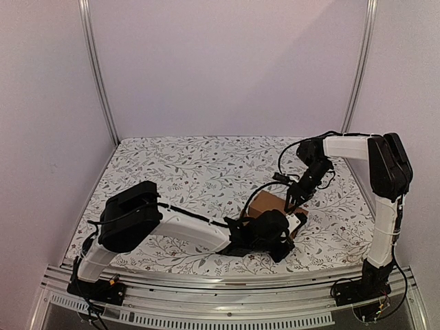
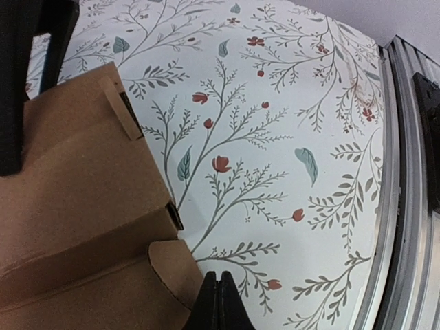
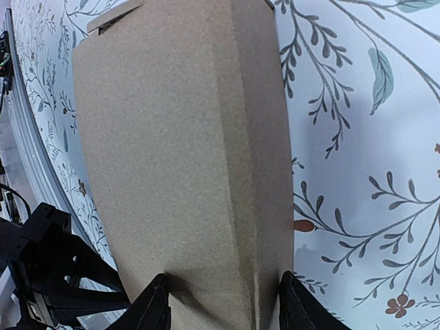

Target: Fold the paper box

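Note:
The paper box [image 1: 269, 204] is a brown cardboard oblong, folded up, lying on the floral tablecloth at the front middle. My left gripper [image 2: 218, 300] is shut with nothing in it, on the cloth right beside the rounded tab [image 2: 168, 269] at the box's [image 2: 75, 199] corner. My right gripper [image 3: 227, 309] comes down on the box's [image 3: 179, 151] far end. Its fingers [image 3: 155, 306] stand apart. One tip rests on the top face and the other sits at the side edge past a crease. In the top view the left gripper [image 1: 278, 237] covers the box's near end.
A metal rail [image 2: 405, 206] runs along the table's front edge close to my left gripper. The right arm's black finger [image 2: 27, 75] shows at the far end of the box in the left wrist view. Floral cloth [image 1: 199, 172] covers the table.

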Tool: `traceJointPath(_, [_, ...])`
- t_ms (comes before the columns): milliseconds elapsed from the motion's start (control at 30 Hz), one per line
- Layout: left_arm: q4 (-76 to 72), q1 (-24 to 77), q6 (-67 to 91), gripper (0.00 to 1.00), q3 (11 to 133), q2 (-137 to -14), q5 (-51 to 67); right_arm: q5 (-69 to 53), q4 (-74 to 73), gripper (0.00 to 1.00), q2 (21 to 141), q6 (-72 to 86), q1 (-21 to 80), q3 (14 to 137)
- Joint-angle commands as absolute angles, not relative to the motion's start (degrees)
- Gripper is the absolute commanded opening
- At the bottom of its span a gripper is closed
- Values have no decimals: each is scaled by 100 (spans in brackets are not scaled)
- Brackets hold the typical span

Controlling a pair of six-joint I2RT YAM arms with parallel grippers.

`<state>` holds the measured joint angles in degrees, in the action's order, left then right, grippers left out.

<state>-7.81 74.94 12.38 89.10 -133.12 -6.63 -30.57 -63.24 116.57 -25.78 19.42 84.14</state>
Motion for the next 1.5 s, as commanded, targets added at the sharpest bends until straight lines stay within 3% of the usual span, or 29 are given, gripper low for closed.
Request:
traceJointPath(0, [-736, 7361, 1373, 0, 8976, -13440, -560, -2990, -6315, 51, 11885, -2549, 1919, 8361])
traceJointPath(933, [-400, 7567, 957, 0, 9249, -13522, -1029, -3038, -6314, 51, 11776, -2427, 1924, 8350])
traceJointPath(1200, [-1488, 7708, 1064, 37, 7882, -12574, -1260, -3067, -6336, 51, 11791, -2443, 1916, 8367])
traceJointPath(1467, [-1146, 7699, 1429, 36, 8022, -12681, -1413, -3049, -6333, 51, 11788, -2445, 1903, 8359])
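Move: At the paper box's near right corner, the rounded side tab lies about 2 cm ahead of the left hand and 1 cm lower, its edge at the shut fingertips. The open flap carrying it centres some 6 cm ahead, 6 cm left and 2 cm below that hand; the box's closed body is roughly 13 cm ahead, 2 cm left and 1 cm lower. From the right hand the tab lies about 12 cm back, 1 cm right and 3 cm lower. Keeping its shut fingers on the rounded tab's edge, the left hand stays almost in place at first, nudges barely 1 cm up and forward and sinks again, then opens to over a third and draws back left about 3 cm, slightly towards its base, letting the tab go. The right hand stays put, its half-open fingers still straddling the box's far long edge to steady it. ##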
